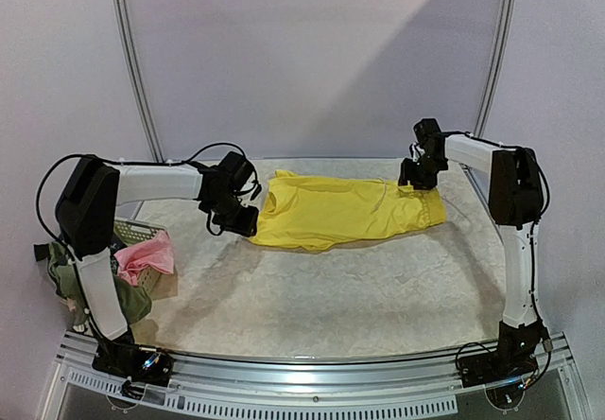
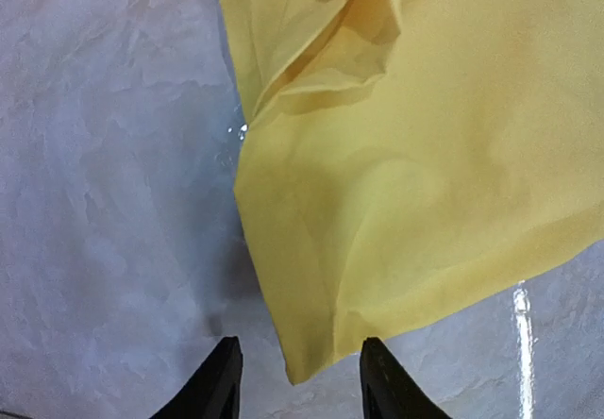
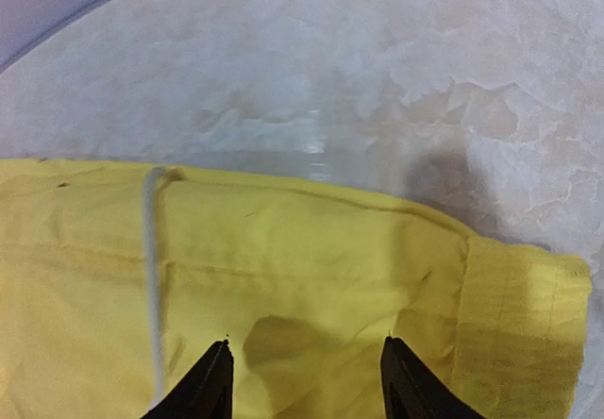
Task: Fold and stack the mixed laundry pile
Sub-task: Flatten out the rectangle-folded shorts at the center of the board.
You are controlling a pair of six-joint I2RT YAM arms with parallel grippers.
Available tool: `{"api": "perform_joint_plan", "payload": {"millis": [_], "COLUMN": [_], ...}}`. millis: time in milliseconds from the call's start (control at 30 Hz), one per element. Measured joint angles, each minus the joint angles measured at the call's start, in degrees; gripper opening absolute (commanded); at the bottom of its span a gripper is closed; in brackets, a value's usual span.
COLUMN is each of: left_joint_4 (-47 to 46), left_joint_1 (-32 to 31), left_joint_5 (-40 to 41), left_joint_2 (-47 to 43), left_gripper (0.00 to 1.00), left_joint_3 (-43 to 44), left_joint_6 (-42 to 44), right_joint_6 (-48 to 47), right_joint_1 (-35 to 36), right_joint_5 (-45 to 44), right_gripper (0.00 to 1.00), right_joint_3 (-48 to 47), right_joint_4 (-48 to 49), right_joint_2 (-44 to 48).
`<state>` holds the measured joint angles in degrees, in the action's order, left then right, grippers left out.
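The yellow drawstring shorts lie spread flat at the back middle of the table. My left gripper is at their left end. In the left wrist view a pointed corner of the yellow cloth lies on the table between the parted fingers of the left gripper, untouched. My right gripper hovers over the right end. Seen from the right wrist, the right gripper is open above the waistband, beside the white drawstring. The rest of the mixed laundry pile is at the left: a pink piece and an olive-green piece.
A pale mesh basket stands at the table's left edge, holding the pink and olive garments. The white textured table surface stretches in front of the shorts. Straight metal posts and grey walls close the back.
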<state>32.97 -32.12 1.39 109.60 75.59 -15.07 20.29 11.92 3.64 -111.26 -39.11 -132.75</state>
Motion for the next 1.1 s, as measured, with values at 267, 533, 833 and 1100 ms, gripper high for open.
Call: {"api": "perform_joint_plan", "payload": {"millis": [267,533,833,1100], "left_joint_4": [1.3,3.8,12.3,16.3], "left_joint_1": [-2.0,-1.9,4.5,11.6], "left_joint_5": [1.7,-1.0,-12.1,-21.9], "left_joint_2": [-3.7,3.2,21.3,33.8], "left_gripper": [0.61,0.65,0.62,0.58], "left_joint_3": [5.8,23.7,45.6,56.7], "left_joint_6": [0.9,3.1,7.3,7.7], "right_joint_6": [1.4,5.9,7.8,7.9], "right_joint_1": [2.9,0.7,0.5,0.5], "right_joint_5": [-0.2,-0.6,-1.4,-1.4], "right_gripper": [0.91,0.93,0.93,0.94], "right_joint_3": [15.5,36.1,45.9,46.9], "right_joint_4": [4.2,9.8,10.2,11.3], "right_joint_2": [22.5,36.0,39.8,42.5]}}
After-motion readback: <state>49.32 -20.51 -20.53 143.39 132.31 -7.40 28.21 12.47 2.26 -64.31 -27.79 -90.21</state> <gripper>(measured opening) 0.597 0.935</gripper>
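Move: Near the shorts' near-left corner, almost under its opening fingers, the left hand has the far-left corner about 22 cm ahead, 5 cm to the right and 3 cm lower. From the right hand, the near-right waistband corner lies some 10 cm back, 7 cm right and 4 cm below; the drawstring is about 5 cm left and 2 cm ahead, at that same lower level. Leaving the flattened cloth, both hands swap ends in high arcs. The left opens further, lifts about 12 cm and swings 16 cm forward, slightly right, dipping again towards the far-left corner with a roll of some 20 degrees. The right rises, draws back about 15 cm and a little right past the near edge, sinks partway and hovers, fingers spread wide. ##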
